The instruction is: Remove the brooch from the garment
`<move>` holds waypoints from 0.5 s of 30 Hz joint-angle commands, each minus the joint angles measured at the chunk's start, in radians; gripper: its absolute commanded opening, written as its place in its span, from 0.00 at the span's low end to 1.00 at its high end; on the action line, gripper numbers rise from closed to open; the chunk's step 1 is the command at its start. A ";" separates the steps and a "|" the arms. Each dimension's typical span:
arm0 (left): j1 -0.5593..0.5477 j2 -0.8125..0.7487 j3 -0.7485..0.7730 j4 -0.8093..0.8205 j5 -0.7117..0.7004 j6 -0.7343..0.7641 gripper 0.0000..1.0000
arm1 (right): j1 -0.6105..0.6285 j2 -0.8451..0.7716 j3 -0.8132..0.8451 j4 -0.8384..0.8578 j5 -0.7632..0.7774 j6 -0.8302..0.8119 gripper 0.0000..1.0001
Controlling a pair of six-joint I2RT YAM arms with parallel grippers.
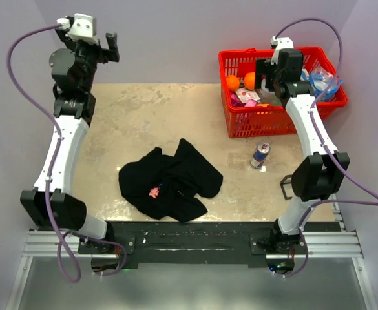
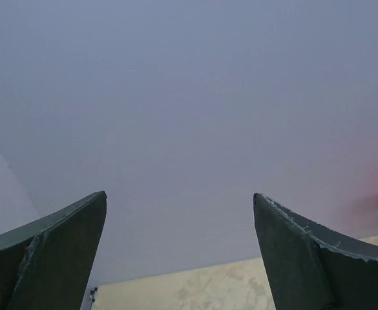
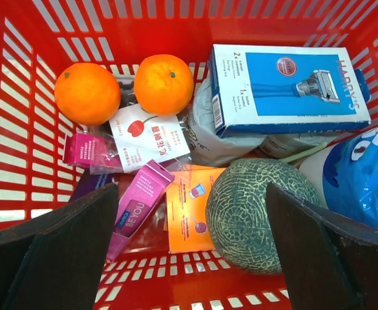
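The garment (image 1: 176, 177), a crumpled black T-shirt, lies on the table's near middle. A small pink brooch (image 1: 154, 192) sits on its front left part. My left gripper (image 1: 101, 45) is raised at the far left corner, far from the shirt. In its wrist view the left gripper (image 2: 179, 197) stands open and empty, facing the wall. My right gripper (image 1: 266, 72) hangs over the red basket at the far right. In its own view the right gripper (image 3: 192, 187) is open above the basket's contents. Neither wrist view shows the garment or brooch.
The red basket (image 1: 334, 103) holds two oranges (image 3: 124, 87), a netted melon (image 3: 260, 206), a blue razor box (image 3: 289, 87), a pink box (image 3: 140, 206) and packets. A drink can (image 1: 260, 155) stands on the table in front of the basket.
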 commanded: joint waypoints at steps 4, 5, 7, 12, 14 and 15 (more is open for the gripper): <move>-0.002 0.022 -0.083 -0.111 -0.019 0.004 0.99 | 0.003 -0.044 0.034 0.009 0.016 0.020 0.99; -0.002 0.018 -0.087 -0.112 -0.016 0.006 0.99 | 0.003 -0.047 0.033 0.010 0.017 0.020 0.99; -0.002 0.007 -0.098 -0.118 -0.007 0.011 0.99 | 0.003 -0.047 0.028 0.010 0.016 0.019 0.99; -0.002 -0.010 -0.115 -0.135 0.015 0.026 0.99 | 0.003 -0.054 0.019 0.009 0.009 0.020 0.99; -0.002 -0.015 -0.120 -0.138 0.020 0.029 0.99 | 0.003 -0.055 0.018 0.012 0.005 0.022 0.99; -0.002 -0.016 -0.124 -0.147 0.029 0.032 0.99 | 0.003 -0.055 0.018 0.010 0.000 0.016 0.99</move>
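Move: The pink brooch lies on the black garment, about 40 cm back towards the base from the left hand, 11 cm to its right and roughly 47 cm below it. The garment's middle is some 4 cm farther out than the brooch and 6 cm to its right; the can stands about 14 cm farther out than the brooch and 39 cm to its right. From the right hand, the brooch is some 42 cm back, 41 cm left and 29 cm below. Bring the left gripper down from its high perch over the far left of the table: after a brief lift of about 2 cm, drop it so that it ends some 13 cm lower, closing the height to the garment and brooch. Tip the fingers down about 20 degrees, from pointing slightly upward to just below level, and keep them wide open, touching nothing. ##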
